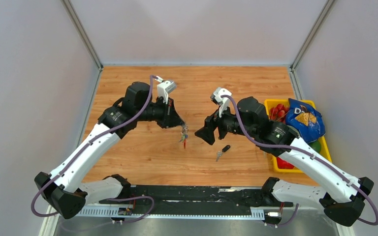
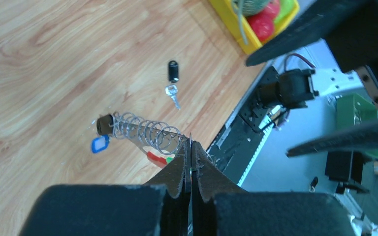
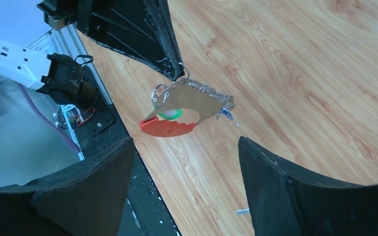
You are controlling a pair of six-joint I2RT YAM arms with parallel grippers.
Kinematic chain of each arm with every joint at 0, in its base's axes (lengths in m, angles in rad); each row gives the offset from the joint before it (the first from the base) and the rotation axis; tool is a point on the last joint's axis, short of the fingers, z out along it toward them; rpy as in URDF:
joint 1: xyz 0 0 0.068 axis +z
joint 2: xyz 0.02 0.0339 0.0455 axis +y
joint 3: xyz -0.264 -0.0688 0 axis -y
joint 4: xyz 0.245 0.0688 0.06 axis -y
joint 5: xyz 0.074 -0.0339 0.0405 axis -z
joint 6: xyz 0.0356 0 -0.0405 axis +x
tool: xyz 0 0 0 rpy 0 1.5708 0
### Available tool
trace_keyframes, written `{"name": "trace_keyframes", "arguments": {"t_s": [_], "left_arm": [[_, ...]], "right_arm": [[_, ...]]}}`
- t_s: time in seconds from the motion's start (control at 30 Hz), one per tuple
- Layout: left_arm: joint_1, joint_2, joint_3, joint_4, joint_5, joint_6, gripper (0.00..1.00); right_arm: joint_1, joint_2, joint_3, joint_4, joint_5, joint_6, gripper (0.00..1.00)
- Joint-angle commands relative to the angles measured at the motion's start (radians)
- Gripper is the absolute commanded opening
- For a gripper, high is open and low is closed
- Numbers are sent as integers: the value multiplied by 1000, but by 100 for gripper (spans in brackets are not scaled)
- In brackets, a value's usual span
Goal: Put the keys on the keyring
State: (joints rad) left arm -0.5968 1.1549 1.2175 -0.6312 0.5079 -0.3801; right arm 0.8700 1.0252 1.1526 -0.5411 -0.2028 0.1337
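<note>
My left gripper [image 1: 180, 124] is shut on the keyring [image 1: 183, 133], pinching its thin metal ring [image 2: 191, 139] between the fingertips. The bunch hangs above the table: a wire coil [image 2: 147, 132], a blue tag [image 2: 99, 144] and a red tag [image 2: 155, 158]. In the right wrist view the bunch [image 3: 189, 98] dangles from the left gripper's tip [image 3: 173, 69], with the red tag [image 3: 167, 128] lowest. My right gripper [image 1: 207, 133] stands open just right of the bunch, nothing between its fingers [image 3: 256, 162]. The key [image 1: 222, 151], black head and silver blade, lies flat on the wood [image 2: 173, 78] below the right gripper.
A yellow tray [image 1: 275, 164] at the right edge holds a blue snack bag [image 1: 303, 120], red items and a green one. A black rail [image 1: 192, 196] runs along the near edge between the arm bases. Grey walls close in the wooden table [image 1: 128, 152].
</note>
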Motion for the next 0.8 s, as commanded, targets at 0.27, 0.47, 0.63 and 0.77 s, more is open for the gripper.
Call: {"name": "trace_keyframes", "arguments": {"t_s": [0.27,0.47,0.63,0.77], "left_arm": [[-36,-112,92,-21,256,216,0],[-64,-125,98,-22,292,262,0],[-75,-127,108,-22,298,275,0],[-87,-136,109,-11,311,281,0]], "right_arm": [[7,3,101,75,-268,-111,66],[10,14,117,112,-364,-111,63],[21,26,127,119,-372,-116,60],[31,26,125,124,-379,-120,57]]}}
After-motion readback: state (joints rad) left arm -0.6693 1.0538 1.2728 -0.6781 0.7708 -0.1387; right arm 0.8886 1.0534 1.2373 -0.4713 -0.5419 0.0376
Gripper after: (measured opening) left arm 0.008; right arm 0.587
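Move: The keyring already hangs from the shut left fingertips, its middle some 4 cm below them and 1 cm ahead. From the open right hand, it lies about 7 cm to the left, 3 cm ahead and 4 cm lower; the left fingertips pinching it are some 7 cm left, 2 cm ahead, at the same height. The loose key with its black fob lies on the table roughly 10 cm to the right of the right hand, 1 cm back and 27 cm down. The keyring, still pinched by the left fingertips, is carried back about 7 cm and up 5 cm, while the left hand swings some 20 degrees clockwise. From the other side the right hand rises 5 cm, draws back nearly as far and comes 3 cm left, turning about 20 degrees counter-clockwise; its open fingers narrow partway towards the keyring without shutting on it. ##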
